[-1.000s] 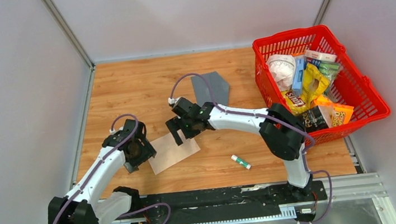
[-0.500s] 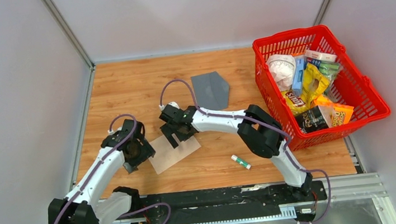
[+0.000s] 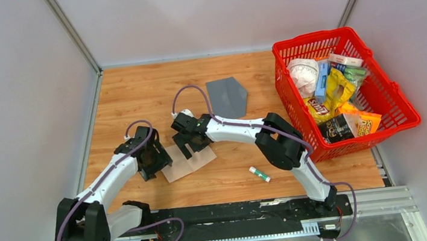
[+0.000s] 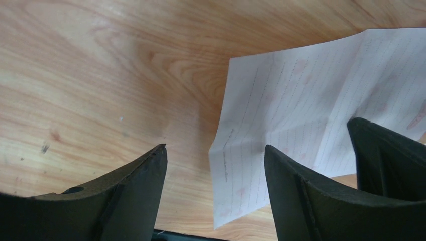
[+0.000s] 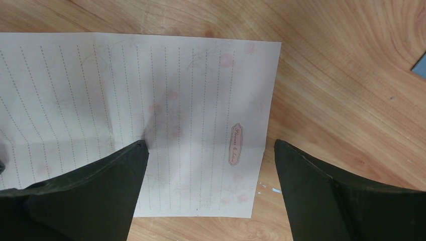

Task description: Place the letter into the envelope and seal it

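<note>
The letter, a pale lined sheet with fold creases, lies flat on the wood in front of both arms. My left gripper is open at its left edge. In the left wrist view the letter has its edge between the spread fingers, and the gripper holds nothing. My right gripper hangs open over the sheet's far right part. In the right wrist view the gripper has one finger above the letter and the other above bare wood. The dark grey envelope lies farther back, untouched.
A red basket full of snack packets and boxes stands at the right. A small white glue stick lies on the wood near the front, right of the letter. Grey walls close the table at the left and back.
My left gripper has slid right to the letter's left edge. My right gripper came down a little above the letter, then stayed. The letter's left part has shifted slightly back.
</note>
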Controlling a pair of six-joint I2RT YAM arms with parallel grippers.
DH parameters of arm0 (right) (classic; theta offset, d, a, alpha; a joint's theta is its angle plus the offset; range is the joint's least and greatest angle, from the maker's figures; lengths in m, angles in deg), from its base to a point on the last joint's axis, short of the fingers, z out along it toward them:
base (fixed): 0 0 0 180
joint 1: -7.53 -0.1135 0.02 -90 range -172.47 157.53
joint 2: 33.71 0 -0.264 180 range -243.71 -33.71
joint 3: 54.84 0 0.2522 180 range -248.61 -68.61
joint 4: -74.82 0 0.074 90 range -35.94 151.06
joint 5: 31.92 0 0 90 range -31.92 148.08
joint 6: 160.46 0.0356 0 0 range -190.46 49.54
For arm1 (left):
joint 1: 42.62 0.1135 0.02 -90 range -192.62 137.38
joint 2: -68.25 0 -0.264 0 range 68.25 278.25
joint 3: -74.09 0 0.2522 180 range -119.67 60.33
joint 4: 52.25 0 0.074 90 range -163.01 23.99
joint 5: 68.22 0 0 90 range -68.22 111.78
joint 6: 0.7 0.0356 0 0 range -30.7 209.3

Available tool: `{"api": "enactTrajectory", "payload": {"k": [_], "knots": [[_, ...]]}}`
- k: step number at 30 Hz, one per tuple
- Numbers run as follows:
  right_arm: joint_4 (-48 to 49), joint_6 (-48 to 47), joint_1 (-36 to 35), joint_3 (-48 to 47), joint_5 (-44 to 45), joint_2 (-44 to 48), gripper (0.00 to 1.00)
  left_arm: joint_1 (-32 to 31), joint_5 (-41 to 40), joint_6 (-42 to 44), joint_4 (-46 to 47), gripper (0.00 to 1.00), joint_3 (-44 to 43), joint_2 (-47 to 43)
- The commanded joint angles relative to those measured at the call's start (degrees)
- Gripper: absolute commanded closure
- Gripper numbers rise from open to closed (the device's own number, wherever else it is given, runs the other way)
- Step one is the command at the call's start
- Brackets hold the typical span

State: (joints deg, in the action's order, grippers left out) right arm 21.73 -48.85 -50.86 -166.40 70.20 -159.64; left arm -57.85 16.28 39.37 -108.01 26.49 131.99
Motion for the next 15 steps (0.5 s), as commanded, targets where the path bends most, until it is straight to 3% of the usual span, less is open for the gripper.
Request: {"api": "enactTrajectory", "payload": {"k": [1,8,13,15], "knots": [[-0.8,0.5,0.6,2.3,-0.3,-0.7,0.00,0.3,2.3,3.2,7.2,0.23,-0.2,1.7],[1.0,1.9,2.8,3.6,-7.0,0.9,0.00,0.3,5.0,4.2,8.9,0.32,-1.7,3.3],[1.3,2.9,3.5,3.8,-9.9,2.3,0.00,0.3,5.1,4.7,8.2,0.58,-3.4,2.9],[1.6,3.5,3.6,3.8,-11.1,3.1,0.00,0.3,4.1,5.5,6.4,0.62,-5.2,2.4]]}}
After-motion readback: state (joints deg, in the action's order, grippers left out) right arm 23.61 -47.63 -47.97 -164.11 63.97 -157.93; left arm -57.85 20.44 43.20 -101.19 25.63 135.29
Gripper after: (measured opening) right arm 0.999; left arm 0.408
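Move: The letter lies under both my hands. Its middle is some 9 cm to the right of my left hand and about 2 cm ahead, so my left fingers already straddle its left edge, roughly 2 cm above the table. From my right hand, whose open fingers are low over the letter's right half, that middle is about 4 cm left and 2 cm back. The envelope lies some 11 cm right and 18 cm ahead of my right hand, the glue stick about 17 cm right and 10 cm back. I slide my left hand low over the table, forward and to the right by about 3 cm, further onto the letter's left edge, and bring its fingers from wide open to less than half open around that edge. My right hand stays over the right half with fingers wide open, tilting about 5 degrees so its left finger eases up from the paper. ##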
